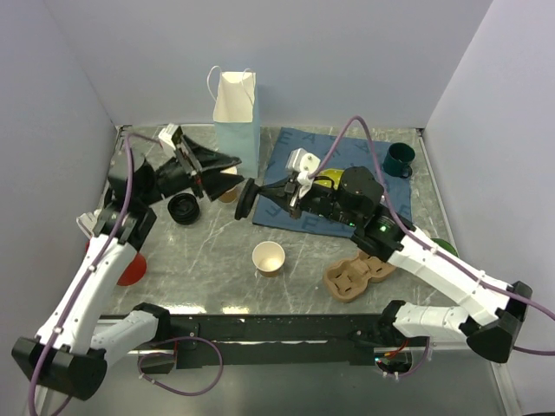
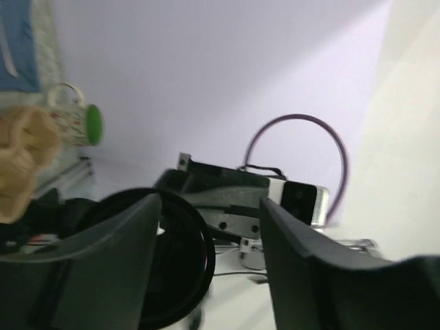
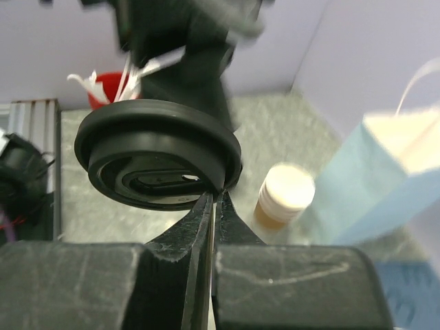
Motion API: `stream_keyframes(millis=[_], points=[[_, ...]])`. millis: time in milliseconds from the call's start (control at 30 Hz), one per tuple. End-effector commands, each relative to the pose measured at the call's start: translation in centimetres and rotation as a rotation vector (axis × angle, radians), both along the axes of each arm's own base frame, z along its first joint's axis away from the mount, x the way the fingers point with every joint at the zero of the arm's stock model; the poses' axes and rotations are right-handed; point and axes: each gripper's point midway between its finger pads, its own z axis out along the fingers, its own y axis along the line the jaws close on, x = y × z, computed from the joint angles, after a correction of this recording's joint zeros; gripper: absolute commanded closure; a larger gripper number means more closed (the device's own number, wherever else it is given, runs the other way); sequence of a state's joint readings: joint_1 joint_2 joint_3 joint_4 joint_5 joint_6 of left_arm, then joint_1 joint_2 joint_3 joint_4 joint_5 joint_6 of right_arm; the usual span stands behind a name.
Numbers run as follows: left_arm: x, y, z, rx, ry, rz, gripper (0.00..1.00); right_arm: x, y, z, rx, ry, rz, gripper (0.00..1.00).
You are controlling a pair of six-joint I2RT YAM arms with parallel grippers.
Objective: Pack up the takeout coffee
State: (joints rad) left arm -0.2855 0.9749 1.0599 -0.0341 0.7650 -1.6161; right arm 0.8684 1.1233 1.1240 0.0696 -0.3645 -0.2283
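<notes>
The takeout coffee as a lidded cup is out of view. A round black lid point(image 1: 245, 198) hangs in the air on edge, and my right gripper point(image 1: 260, 192) is shut on its rim. In the right wrist view the lid point(image 3: 158, 151) sits just above the pinched fingertips of the right gripper point(image 3: 214, 199). My left gripper point(image 1: 211, 171) is open right beside it; in the left wrist view the lid point(image 2: 182, 254) is against the left finger of the open left gripper point(image 2: 210, 261). A lone lidless paper cup point(image 1: 269, 257) stands mid-table.
A light blue paper bag point(image 1: 236, 121) stands at the back. Below the grippers sit a stack of cream cups point(image 1: 228, 194) and some black lids point(image 1: 185, 209). A cardboard carrier point(image 1: 355, 273), a blue cloth point(image 1: 286, 160), a green mug point(image 1: 399, 159) and a red object point(image 1: 132, 269) are also here.
</notes>
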Motion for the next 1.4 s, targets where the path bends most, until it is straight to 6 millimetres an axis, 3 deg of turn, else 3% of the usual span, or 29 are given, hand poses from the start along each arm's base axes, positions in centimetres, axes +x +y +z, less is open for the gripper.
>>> stream_keyframes(millis=[0, 33, 100, 133, 200, 267, 333, 367, 400, 467, 500, 567, 600, 667, 733, 767, 800, 967, 1067, 1267, 1367], points=[[2.6, 0.6, 0.7, 0.121, -0.089, 0.085, 0.30, -1.3, -3.0, 0.8, -0.007, 0.166, -0.092, 1.00], [3.1, 0.9, 1.3, 0.150, -0.116, 0.112, 0.26, -1.8, -3.8, -1.0, -0.059, 0.237, -0.111, 1.00], [5.8, 2.3, -1.9, 0.318, -0.065, 0.226, 0.16, -2.4, -4.8, -1.9, -0.082, 0.343, -0.148, 1.00], [6.5, 3.0, -0.9, 0.365, -0.101, 0.283, 0.12, -2.9, -5.2, -3.0, -0.108, 0.419, -0.165, 1.00], [7.4, 4.4, -2.9, 0.497, -0.088, 0.337, 0.03, -4.3, -6.7, -5.1, -0.193, 0.587, -0.215, 1.00], [8.1, 6.3, -3.8, 0.592, -0.102, 0.437, 0.01, -5.6, -8.2, -7.5, -0.303, 0.746, -0.282, 1.00], [8.2, 8.0, -6.2, 0.676, -0.056, 0.499, 0.03, -6.1, -9.0, -9.5, -0.387, 0.841, -0.331, 1.00], [7.7, 8.6, -6.4, 0.699, -0.067, 0.519, 0.03, -6.5, -9.3, -10.0, -0.413, 0.893, -0.354, 1.00], [7.4, 9.0, -8.3, 0.731, -0.035, 0.517, 0.03, -7.1, -10.0, -11.5, -0.480, 0.950, -0.385, 1.00], [6.4, 9.8, -9.8, 0.773, -0.026, 0.528, 0.03, -7.5, -10.5, -12.4, -0.528, 1.020, -0.430, 1.00], [5.9, 10.0, -11.7, 0.801, 0.003, 0.511, 0.03, -8.0, -11.2, -13.2, -0.579, 1.065, -0.467, 1.00], [5.0, 10.1, -12.7, 0.812, -0.011, 0.494, 0.03, -7.7, -10.8, -14.1, -0.635, 1.111, -0.491, 1.00], [4.5, 10.0, -14.5, 0.827, 0.013, 0.470, 0.03, -7.7, -10.7, -15.3, -0.701, 1.151, -0.511, 1.00], [3.6, 9.8, -15.5, 0.823, 0.017, 0.439, 0.03, -7.2, -10.1, -15.3, -0.743, 1.162, -0.514, 1.00], [2.8, 9.5, -17.5, 0.826, 0.040, 0.400, 0.03, -6.6, -9.9, -16.8, -0.850, 1.194, -0.550, 1.00], [2.5, 9.5, -17.9, 0.822, 0.038, 0.395, 0.02, -5.6, -9.4, -16.3, -0.852, 1.167, -0.564, 1.00], [2.2, 9.5, -19.0, 0.832, 0.058, 0.386, 0.02, -4.8, -8.9, -17.5, -0.904, 1.176, -0.581, 1.00], [1.7, 10.3, -19.4, 0.870, 0.050, 0.400, 0.02, -2.7, -7.3, -17.8, -0.985, 1.177, -0.617, 1.00], [1.8, 12.0, -19.2, 0.941, 0.073, 0.469, 0.02, -1.9, -6.7, -19.1, -1.033, 1.191, -0.640, 1.00], [1.7, 14.6, -16.4, 1.009, 0.020, 0.598, 0.03, -2.0, -6.5, -21.1, -1.099, 1.238, -0.659, 1.00], [1.7, 14.8, -16.5, 1.035, 0.022, 0.591, 0.03, -2.1, -7.0, -21.3, -1.131, 1.245, -0.672, 1.00]])
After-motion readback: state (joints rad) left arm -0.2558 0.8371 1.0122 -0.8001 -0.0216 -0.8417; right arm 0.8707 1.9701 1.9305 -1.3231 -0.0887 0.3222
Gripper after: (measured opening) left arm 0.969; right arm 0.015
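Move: The single upright paper cup stands far below the right hand, which already holds a black lid: about 2 cm back, 2 cm to its right and 32 cm down. From that cup, the egg-carton tray lies some 25 cm right and 1 cm back, the cup stack about 22 cm farther out and 12 cm left, and the lid stack 17 cm farther out and 24 cm left. From the left hand the cup is about 4 cm back, 9 cm right and 35 cm below. The black lid, still pinched by its rim in the right fingers, is carried some 23 cm down to the paper cup, swinging back and right, then forward and left again, while the wrist turns about 95 degrees until the fingers point down. The left hand opens fully, backs off forward, then sinks and moves left away from the lid, rising slightly at the end. ##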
